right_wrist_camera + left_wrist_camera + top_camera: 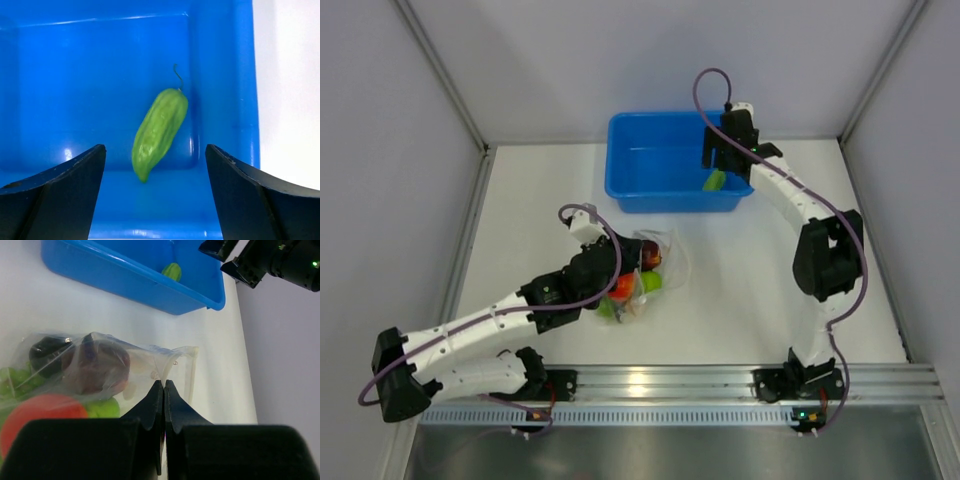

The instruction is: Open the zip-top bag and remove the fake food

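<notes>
The clear zip-top bag (655, 268) is held up over the table in front of the blue bin, with fake food inside. Through the plastic (165, 357) I see a dark maroon ball (102, 367), a red tomato (40, 410), a lime ball (102, 407) and green grapes (15, 380). My left gripper (163, 384) is shut, its tips pinching the bag's film near the right edge. My right gripper (155, 146) hangs open over the bin's right end (720, 160). A green pod (159, 127) lies loose on the bin floor below it, touching neither finger.
The blue bin (630, 160) stands at the back of the table against the rear wall; its near rim (125, 282) is just beyond the bag. Grey walls close in left, back and right. A metal rail runs along the near edge.
</notes>
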Robot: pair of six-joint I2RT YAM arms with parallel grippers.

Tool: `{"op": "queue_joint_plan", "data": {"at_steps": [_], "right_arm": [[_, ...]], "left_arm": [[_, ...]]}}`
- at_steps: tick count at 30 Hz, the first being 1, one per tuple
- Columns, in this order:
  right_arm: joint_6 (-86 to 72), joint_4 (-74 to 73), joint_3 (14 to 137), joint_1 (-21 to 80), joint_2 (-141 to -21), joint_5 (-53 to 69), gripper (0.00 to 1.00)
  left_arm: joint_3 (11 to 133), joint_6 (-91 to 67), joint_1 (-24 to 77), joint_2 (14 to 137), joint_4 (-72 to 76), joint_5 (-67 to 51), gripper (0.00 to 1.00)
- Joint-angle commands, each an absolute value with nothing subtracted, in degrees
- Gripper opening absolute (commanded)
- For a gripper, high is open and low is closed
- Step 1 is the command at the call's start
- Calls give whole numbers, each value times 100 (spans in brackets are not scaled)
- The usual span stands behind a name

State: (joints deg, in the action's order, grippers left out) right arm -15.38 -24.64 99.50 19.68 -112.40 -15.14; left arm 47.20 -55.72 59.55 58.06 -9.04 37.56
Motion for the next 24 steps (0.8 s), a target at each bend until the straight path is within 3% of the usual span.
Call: {"op": "queue_joint_plan", "data": {"at_steps": [1, 8, 12, 17, 24], "right_arm": [[-1616, -2426, 9959, 1960, -10232, -1337, 78], [-2653, -2417, 8142, 2065, -8362, 733, 58], [-3363, -1454, 6823, 2372, -7499, 1870, 48], [-3806, -738, 5723, 3118, -6716, 1820, 43], [-3806, -264, 5379, 4314, -6793, 783, 44]], "left_arm": [[4641, -6072, 5880, 5810, -449, 3823, 0], [4368, -6662, 5871, 5818, -132, 4174, 0], [4377, -6680, 5880, 5880, -62, 4254, 0], [4385, -6671, 5880, 5932, 193, 4263, 0], [4526, -6820, 5889, 6056, 281, 3930, 0]]}}
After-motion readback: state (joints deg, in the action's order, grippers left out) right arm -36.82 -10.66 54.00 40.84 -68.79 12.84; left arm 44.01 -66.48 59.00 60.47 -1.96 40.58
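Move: The peach in the open bag lies some 25 cm back from the right hand, about 20 cm to its left and 3 cm lower. The green fruit sits about 5 cm back of the peach; the red fruit is roughly 30 cm back and 27 cm left of the hand. The dropped pepper is about 7 cm straight below. From the left hand, the peach is some 6 cm ahead, 2 cm right and 8 cm down. Right hand arcs about 28 cm back, 15 left, over the box rim towards bag's mouth, half-closing; left keeps pinching. ##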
